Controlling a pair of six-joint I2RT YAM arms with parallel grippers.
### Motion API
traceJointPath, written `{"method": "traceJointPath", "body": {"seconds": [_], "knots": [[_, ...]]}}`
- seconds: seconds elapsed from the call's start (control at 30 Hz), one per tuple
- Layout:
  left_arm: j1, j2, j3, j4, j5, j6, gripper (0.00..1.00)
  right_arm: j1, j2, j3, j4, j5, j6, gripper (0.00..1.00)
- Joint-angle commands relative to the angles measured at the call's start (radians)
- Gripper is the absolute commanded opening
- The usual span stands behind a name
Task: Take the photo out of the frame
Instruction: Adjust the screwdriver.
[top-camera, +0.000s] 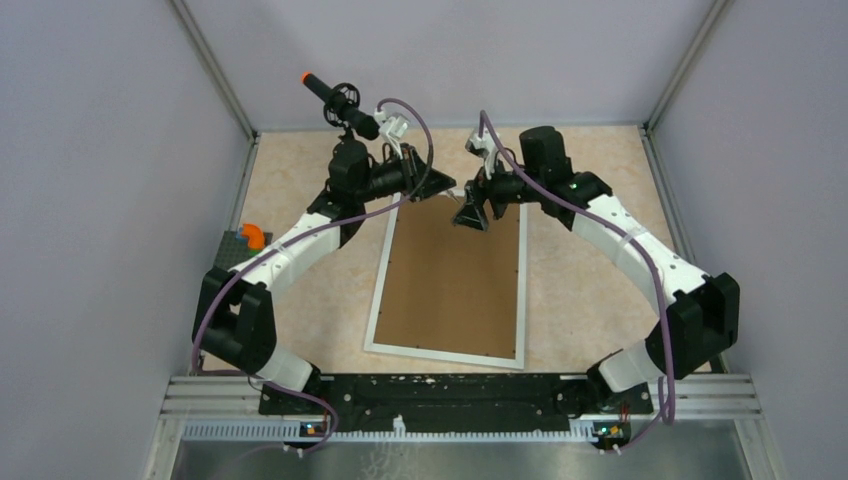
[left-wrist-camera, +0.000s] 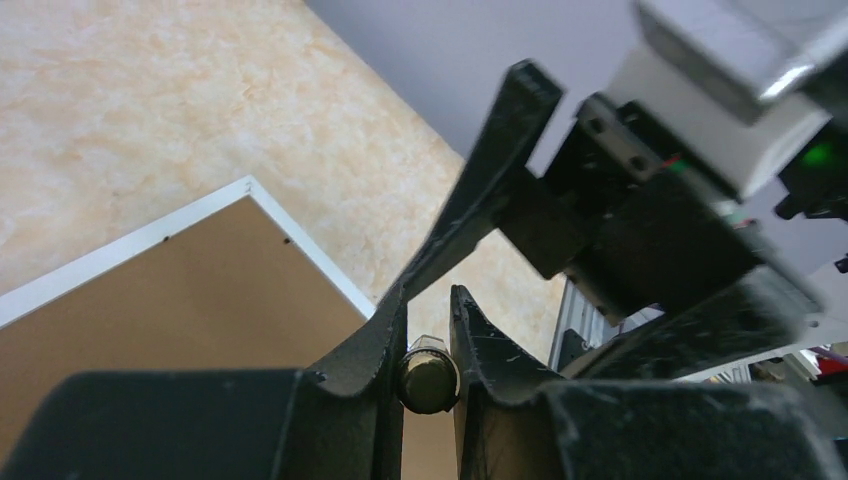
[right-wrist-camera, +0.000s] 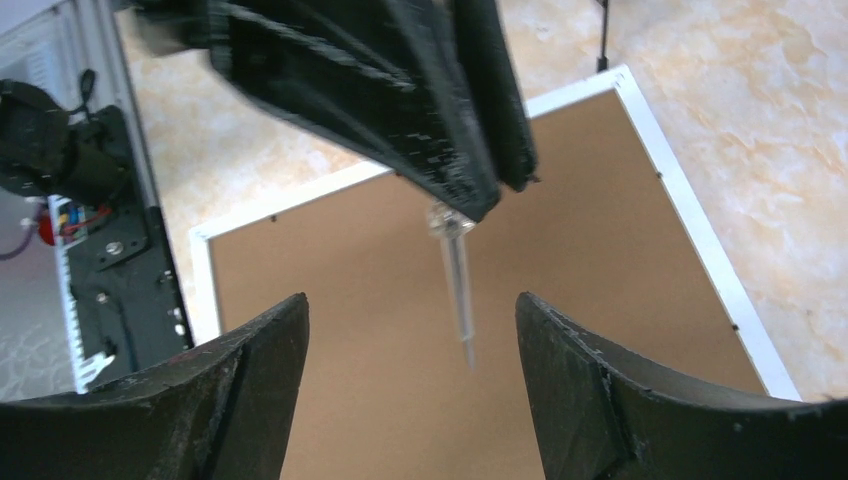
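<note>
The frame lies face down on the table, white border around the brown backing board. The photo is hidden under that board. My left gripper hovers at the frame's far edge, shut on a slim clear stick; its round end shows between the left gripper's jaws. In the right wrist view that stick hangs point-down over the backing board. My right gripper is just beside it above the board. The right gripper is open, with nothing between its fingers.
An orange and dark block sits at the table's left edge. A black rod with an orange tip stands at the back left. Grey walls enclose the table, and the arms' mounting rail runs along the near edge.
</note>
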Motion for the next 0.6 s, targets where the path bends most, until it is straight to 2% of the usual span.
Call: {"method": "traceJointPath", "body": {"seconds": [0.0, 0.1, 0.23, 0.33, 0.57], "knots": [[-0.019, 0.002, 0.038, 0.128, 0.004, -0.079, 0.00, 0.024, 0.030, 0.000, 0.064, 0.103, 0.018, 0.70], [-0.024, 0.002, 0.027, 0.142, 0.017, -0.093, 0.00, 0.026, 0.039, 0.005, 0.062, 0.113, 0.011, 0.62], [-0.027, 0.004, 0.018, 0.153, 0.033, -0.101, 0.00, 0.026, 0.046, 0.021, 0.042, 0.117, -0.010, 0.30], [-0.027, 0.011, 0.023, 0.153, 0.051, -0.101, 0.00, 0.026, 0.036, 0.025, 0.020, 0.114, -0.046, 0.00], [-0.028, 0.009, 0.037, 0.111, 0.076, -0.054, 0.00, -0.006, -0.027, -0.004, -0.006, 0.081, -0.101, 0.00]]}}
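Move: The screwdriver hangs point down from the left gripper. Its bare shaft is about 4 cm below the right fingers, some 2 cm ahead and 1 cm to their left; from the left hand the shaft is about 7 cm below, 2 cm back and 2 cm right. The left fingertips stand roughly 4 cm ahead, 2 cm left and 3 cm above the right hand. The frame's middle lies some 23 cm beneath the right hand, 2 cm back and 2 cm left. Lower the open right gripper about 2.5 cm, easing it a little over 1 cm forward, to bring the shaft between its fingers just below the left fingertips, then shut them to pinch it. Keep the left gripper closed on the screwdriver's upper end while lifting it about 1.5 cm and shifting it about 1 cm right and 1 cm back. ##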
